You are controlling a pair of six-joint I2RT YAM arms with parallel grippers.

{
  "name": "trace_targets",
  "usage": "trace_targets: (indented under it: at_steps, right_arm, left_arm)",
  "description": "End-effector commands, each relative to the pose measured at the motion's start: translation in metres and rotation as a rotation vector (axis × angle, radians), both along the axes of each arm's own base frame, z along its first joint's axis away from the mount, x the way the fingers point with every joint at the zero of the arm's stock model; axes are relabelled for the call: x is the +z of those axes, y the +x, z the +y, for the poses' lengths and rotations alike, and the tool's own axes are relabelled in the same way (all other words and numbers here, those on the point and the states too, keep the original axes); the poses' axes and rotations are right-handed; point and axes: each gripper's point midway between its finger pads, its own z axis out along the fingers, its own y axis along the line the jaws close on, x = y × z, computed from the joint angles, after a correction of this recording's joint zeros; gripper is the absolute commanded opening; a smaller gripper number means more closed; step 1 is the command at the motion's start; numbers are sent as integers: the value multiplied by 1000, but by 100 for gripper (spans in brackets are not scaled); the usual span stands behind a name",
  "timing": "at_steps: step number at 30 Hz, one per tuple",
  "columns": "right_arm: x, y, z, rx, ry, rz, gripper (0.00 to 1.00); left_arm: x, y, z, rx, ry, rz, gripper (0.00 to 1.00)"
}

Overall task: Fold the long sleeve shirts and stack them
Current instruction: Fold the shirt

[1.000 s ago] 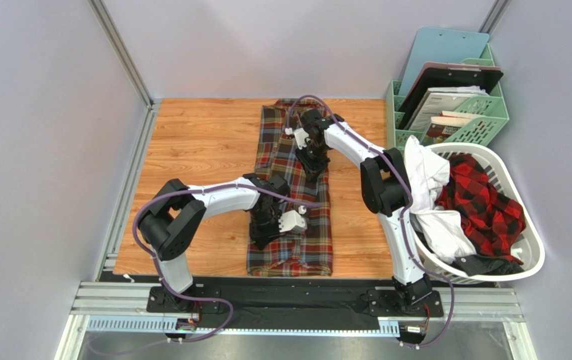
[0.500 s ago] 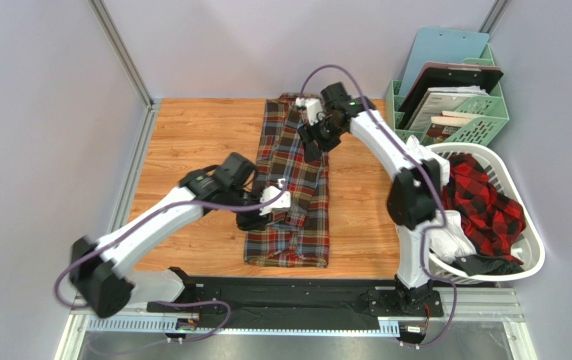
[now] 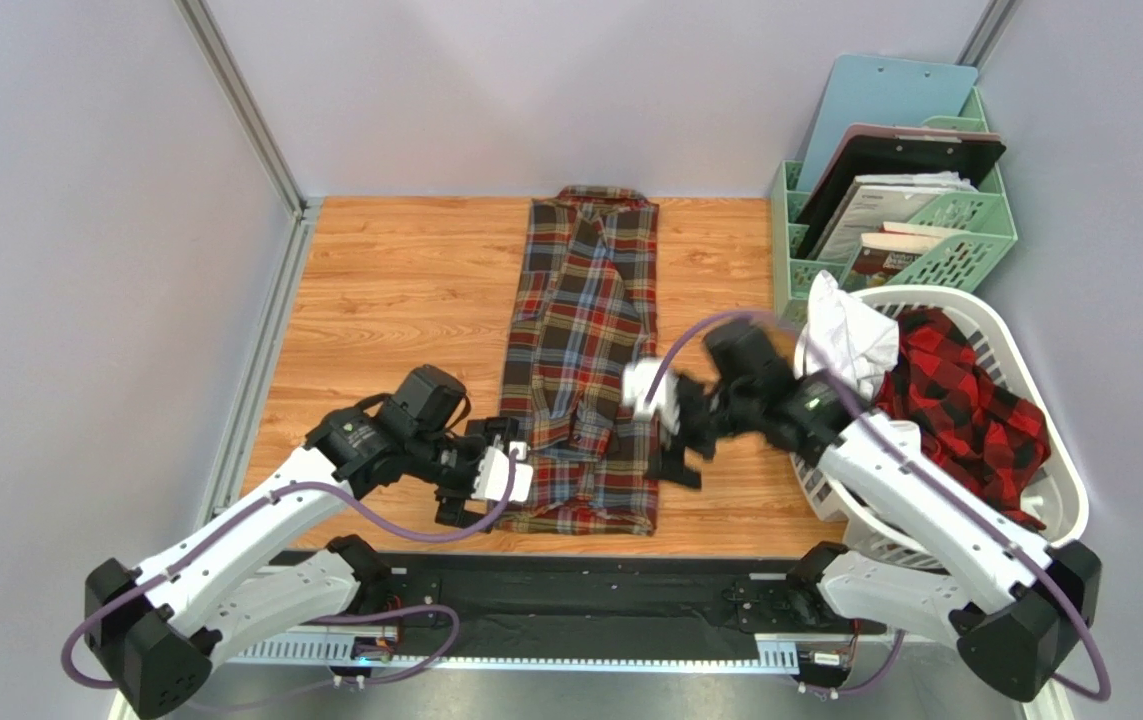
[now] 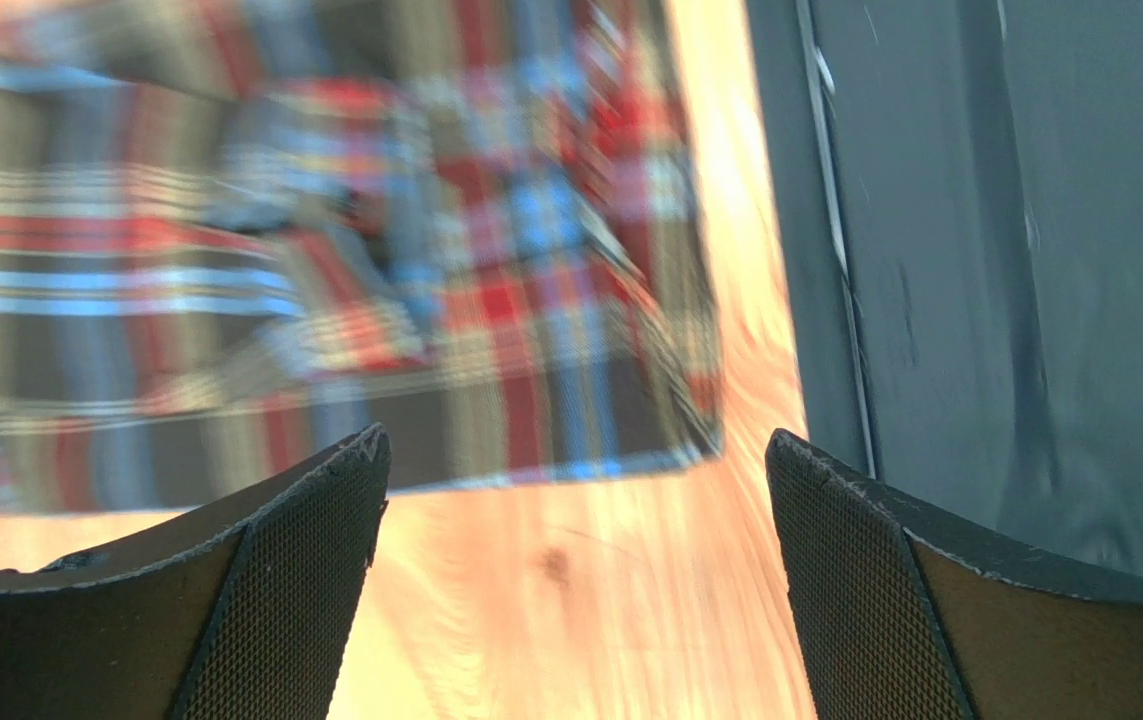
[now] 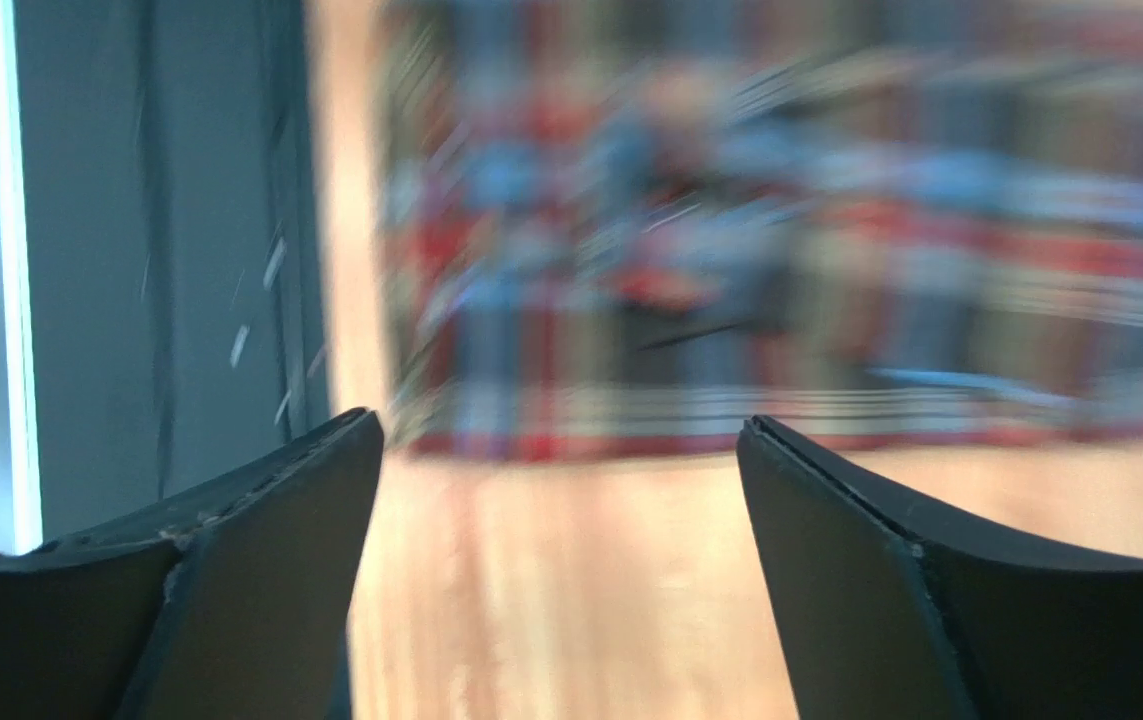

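The dark brown-olive tartan shirt (image 3: pixel 582 360) lies flat on the wooden table as a long narrow strip, collar at the far end, hem near the front edge. My left gripper (image 3: pixel 460 488) is open and empty, just left of the shirt's near-left corner; that corner shows blurred in the left wrist view (image 4: pixel 532 390). My right gripper (image 3: pixel 678 447) is open and empty at the shirt's near-right edge; the hem shows blurred in the right wrist view (image 5: pixel 773 300). The red-and-black check shirt (image 3: pixel 975 405) lies in the laundry basket (image 3: pixel 1076 510).
The white laundry basket at the right also holds a white garment (image 3: pixel 851 338). A green file rack (image 3: pixel 983 225) with boards and papers stands at the back right. A black strip (image 4: pixel 983 270) runs along the table's near edge. Grey walls enclose the table.
Both arms have pulled back from over the shirt toward the near end. The left gripper moved to the near-left corner, the right gripper from the collar area to the near-right edge. The shirt lies still.
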Motion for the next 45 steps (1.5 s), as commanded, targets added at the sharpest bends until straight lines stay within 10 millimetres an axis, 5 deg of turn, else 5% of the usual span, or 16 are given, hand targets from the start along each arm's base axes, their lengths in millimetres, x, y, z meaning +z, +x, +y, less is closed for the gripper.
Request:
trace_targets:
  at_steps: [1, 2, 10, 14, 22, 27, 28, 29, 32, 35, 41, 45]
  right_arm:
    - [-87, -29, -9, 253, -205, -236, 84]
    - [-119, -45, -14, 315, -249, -236, 81]
    - [-176, -45, -7, 457, -332, -349, 65]
    - [-183, -41, -2, 467, -337, -369, 64]
    - [-208, -43, -2, 509, -367, -352, 47]
    - [-221, -38, -3, 512, -404, -357, 38]
    - [-221, -37, -3, 506, -406, -351, 35]
    - [-219, -35, 0, 499, -403, -352, 30]
    - [-213, -37, 4, 486, -387, -329, 7]
    - [-200, -51, 7, 480, -372, -320, 0]
    - [-164, -106, 3, 536, -301, -296, 0]
    - [-153, -112, -4, 482, -302, -250, 0]
  left_arm:
    - [-42, -16, 19, -215, 101, -76, 97]
    - [-44, -13, 19, -220, 91, -118, 97]
    - [-81, -5, 18, -298, 158, -188, 85]
    - [-95, -1, 13, -308, 193, -168, 82]
    - [-117, 3, 6, -359, 241, -173, 77]
    - [-130, 13, 5, -327, 284, -156, 50]
    - [-132, 14, 4, -315, 290, -142, 44]
    - [-131, 16, 3, -308, 290, -141, 24]
    - [-126, 23, -3, -272, 276, -152, 0]
    - [-110, 8, -5, -310, 241, -108, 0]
    - [-65, -68, -4, -443, 138, -39, 0]
    - [-55, -75, 4, -395, 133, -18, 0]
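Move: The shirt lies as a long strip, and its near left corner is about 1 cm ahead of the left hand and some 13 cm below. The near right corner is roughly 4 cm behind the right hand, level with it sideways and 21 cm below. Between them the buttoned cuff lies about 8 cm ahead of the right hand and 11 cm to its left; the laundry basket is some 36 cm right and 9 cm ahead of it. Both open hands sink onto the shirt's near corners, the left by about 13 cm and the right by about 21 cm, each swinging outwards and back past the near edge, then easing forward and inwards as the left wrist turns some 20 degrees clockwise and the right some 30 counter-clockwise. Their fingers close to pinch the two corners, and both hands then pull them back towards the robot and lift them together, keeping their grip. ##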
